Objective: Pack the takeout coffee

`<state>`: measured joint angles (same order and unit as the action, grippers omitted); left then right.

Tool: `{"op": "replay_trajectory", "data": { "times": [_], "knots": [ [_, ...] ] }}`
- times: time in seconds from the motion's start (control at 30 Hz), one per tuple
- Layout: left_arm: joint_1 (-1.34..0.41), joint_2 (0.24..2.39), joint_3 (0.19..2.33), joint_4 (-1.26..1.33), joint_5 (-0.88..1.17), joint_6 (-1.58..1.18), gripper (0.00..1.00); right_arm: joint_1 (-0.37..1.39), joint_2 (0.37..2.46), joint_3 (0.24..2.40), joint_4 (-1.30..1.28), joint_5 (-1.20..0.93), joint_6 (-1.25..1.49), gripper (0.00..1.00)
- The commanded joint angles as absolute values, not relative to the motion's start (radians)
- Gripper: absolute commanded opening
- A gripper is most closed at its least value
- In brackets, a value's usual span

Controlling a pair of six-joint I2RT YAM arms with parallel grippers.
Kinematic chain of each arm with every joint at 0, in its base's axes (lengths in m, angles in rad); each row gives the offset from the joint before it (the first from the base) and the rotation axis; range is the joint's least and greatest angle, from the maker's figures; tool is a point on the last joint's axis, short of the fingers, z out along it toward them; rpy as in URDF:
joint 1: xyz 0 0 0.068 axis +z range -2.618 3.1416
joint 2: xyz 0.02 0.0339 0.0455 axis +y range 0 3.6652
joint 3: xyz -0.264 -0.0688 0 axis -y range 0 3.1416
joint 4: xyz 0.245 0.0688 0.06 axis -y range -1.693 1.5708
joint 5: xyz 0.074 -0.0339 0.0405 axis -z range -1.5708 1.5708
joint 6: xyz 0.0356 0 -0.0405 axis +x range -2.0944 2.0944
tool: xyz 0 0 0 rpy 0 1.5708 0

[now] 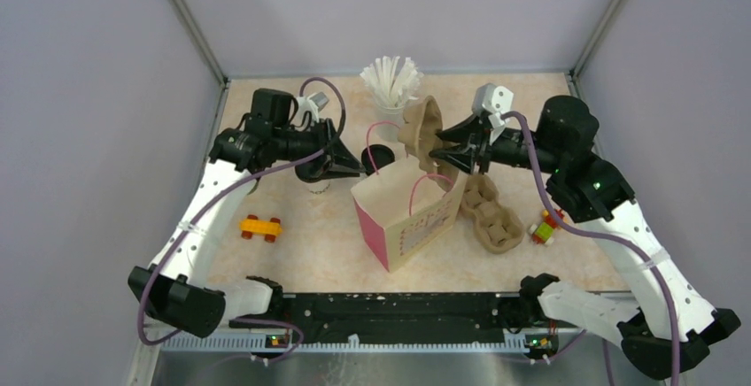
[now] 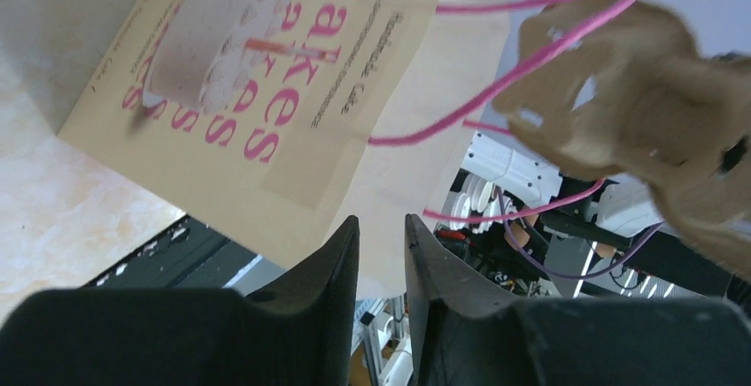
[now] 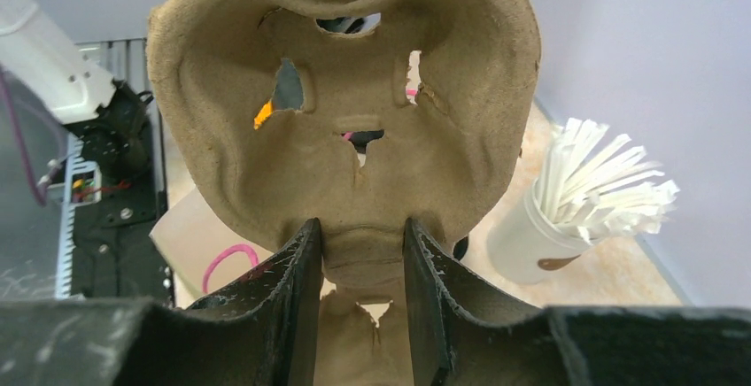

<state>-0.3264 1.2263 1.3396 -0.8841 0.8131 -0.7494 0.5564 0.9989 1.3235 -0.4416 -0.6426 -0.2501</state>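
Observation:
The takeout coffee (image 1: 379,156) shows as a black lid on the table, just behind the paper bag's left corner. The cream paper bag (image 1: 412,213) with pink handles stands open mid-table. My left gripper (image 1: 354,169) is at the bag's upper left rim. In the left wrist view its jaws (image 2: 382,220) are nearly together, with the bag's (image 2: 266,76) paper edge in the narrow gap. Whether they pinch it does not show. My right gripper (image 1: 438,149) is shut on a brown pulp cup carrier (image 1: 421,125), held upright over the bag's mouth. The carrier (image 3: 345,94) fills the right wrist view above the fingers (image 3: 363,222).
A white cup of straws (image 1: 390,81) stands at the back. A second pulp carrier (image 1: 491,213) lies right of the bag. An orange toy brick (image 1: 259,227) lies front left and a small coloured toy (image 1: 544,228) front right. A pale cup (image 1: 317,182) sits under my left wrist.

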Motion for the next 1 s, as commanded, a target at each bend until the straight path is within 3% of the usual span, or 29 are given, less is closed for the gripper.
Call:
{"op": "replay_trajectory", "data": {
  "times": [0.0, 0.23, 0.37, 0.6, 0.83, 0.97],
  "knots": [
    [-0.328, 1.293, 1.467, -0.879, 0.791, -0.698, 0.31, 0.592, 0.965, 1.307, -0.440, -0.685, -0.223, 0.20],
    [-0.328, 1.363, 1.697, -1.154, 0.616, -0.541, 0.49, 0.627, 1.005, 1.336, -0.498, -0.734, -0.238, 0.20],
    [-0.328, 1.292, 1.596, -1.199, 0.680, -0.534, 0.51, 0.670, 1.019, 1.337, -0.529, -0.737, -0.258, 0.20],
    [-0.345, 1.152, 1.364, -0.965, 0.875, -0.799, 0.54, 0.686, 1.019, 1.317, -0.547, -0.713, -0.320, 0.20],
    [-0.428, 1.219, 1.390, -1.046, 0.793, -0.792, 0.57, 0.686, 1.025, 1.308, -0.520, -0.689, -0.343, 0.20],
    [-0.441, 1.272, 1.424, -1.099, 0.723, -0.763, 0.49, 0.686, 1.009, 1.287, -0.490, -0.684, -0.340, 0.20]
  ]
}}
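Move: The open mouth of the paper bag lies some 15 cm below the right hand and about 5 cm to its left, roughly level fore and aft; that hand already holds the egg-carton-like cup tray upright. On the table, the black lid is about 23 cm ahead and 10 cm left of the right hand, the spare tray 7 cm ahead and 15 cm right. From the left hand, the mouth is about 9 cm right and 5 cm below, level fore and aft. Back, down and slightly left, about 4 cm each for the first two, the right hand eases the held tray towards the bag's mouth, yawing some 10 degrees counter-clockwise, then nearly stops, grip kept. The left hand lifts and reaches forward, then sweeps back about 8 cm and down beside the bag's left rim, its fingers opening. ##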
